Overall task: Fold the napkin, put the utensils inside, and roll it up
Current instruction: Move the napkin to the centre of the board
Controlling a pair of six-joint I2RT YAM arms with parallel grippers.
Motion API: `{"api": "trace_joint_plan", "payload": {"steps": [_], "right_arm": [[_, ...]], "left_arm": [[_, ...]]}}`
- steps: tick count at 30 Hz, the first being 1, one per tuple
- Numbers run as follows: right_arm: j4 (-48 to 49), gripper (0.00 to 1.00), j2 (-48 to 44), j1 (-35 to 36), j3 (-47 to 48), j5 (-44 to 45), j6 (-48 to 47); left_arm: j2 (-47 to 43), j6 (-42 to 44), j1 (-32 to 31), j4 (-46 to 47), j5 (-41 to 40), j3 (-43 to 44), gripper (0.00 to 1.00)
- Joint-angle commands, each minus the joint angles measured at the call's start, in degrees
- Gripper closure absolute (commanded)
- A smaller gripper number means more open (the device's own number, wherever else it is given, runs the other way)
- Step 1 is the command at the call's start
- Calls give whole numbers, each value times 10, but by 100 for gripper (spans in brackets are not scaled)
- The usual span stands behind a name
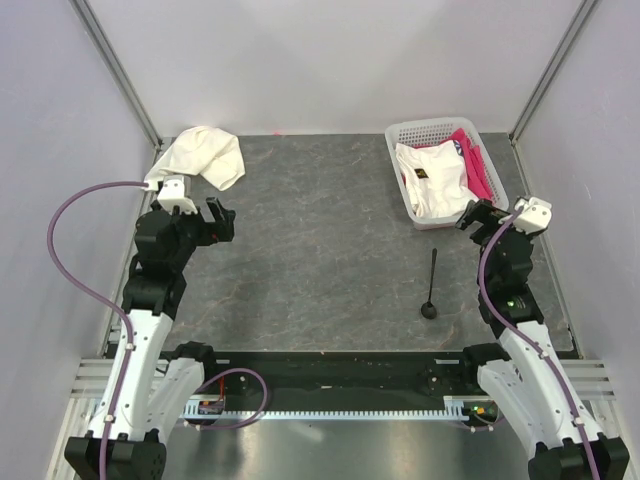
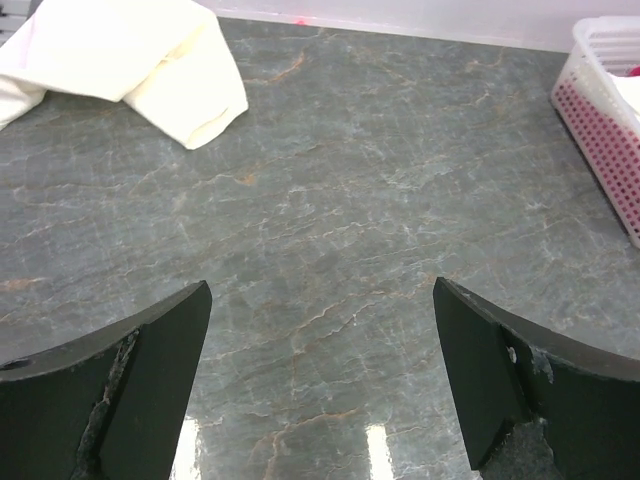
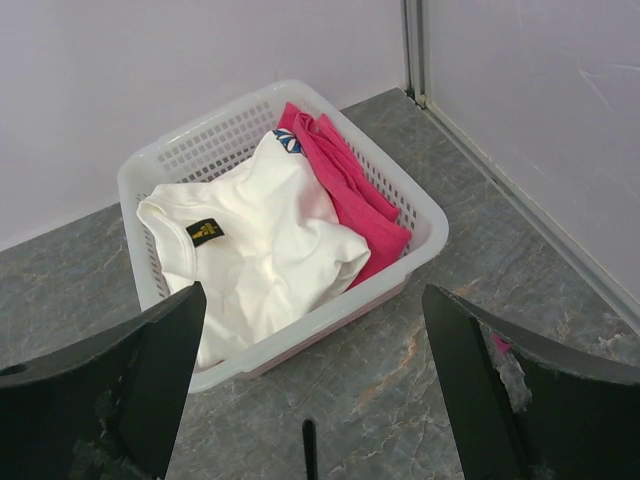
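The cream-white napkin (image 1: 205,157) lies crumpled in the far left corner of the table; the left wrist view shows it at top left (image 2: 130,62). A slim black spoon (image 1: 432,288) lies right of centre, bowl toward me, and only its handle tip (image 3: 310,450) shows in the right wrist view. My left gripper (image 1: 222,215) hovers open just in front of the napkin, with nothing between its fingers (image 2: 150,390). At the right edge my right gripper (image 1: 478,213) is open and empty beside the basket, above and beyond the spoon.
A white plastic basket (image 1: 400,135) at the far right holds a white garment (image 1: 432,178) with a small dark label and a pink cloth (image 1: 473,165). Metal frame posts and pale walls close in the table on three sides.
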Motion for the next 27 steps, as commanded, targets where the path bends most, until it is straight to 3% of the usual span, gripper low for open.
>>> {"api": "trace_joint_plan", "payload": {"steps": [1,8,13,17,23,27], "right_arm": [[7,2,-6,1,1,11,1],[4,2,14,1,12,-2,1],[-11,2,20,1,24,-6,6],[-30,2,26,1,37,-14,9],[-44,2,40,1,52,-6,14],[-49,2,51,1,61,-12,21]], "left_arm": [[8,-1,1,3,-39,20,0],[-4,4,1,9,-75,7,0],[33,-1,1,15,-54,10,0],[129,-35,2,9,-72,53,0],[292,-29,3,55,-182,133,0],[373,-72,22,94,-169,172,0]]}}
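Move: The napkin lies crumpled in the far left corner, its middle about 27 cm ahead of the left hand, 12 cm to its left and some 25 cm below. The white basket of cloths is roughly 21 cm ahead and 55 cm to the right of the left hand, about 22 cm below. From the right hand the napkin is about 26 cm ahead, 70 cm to the left and 24 cm below. Left hand, still wide open, reaches about 10 cm forward, sinking and veering left towards the napkin, fingers tipping down. ##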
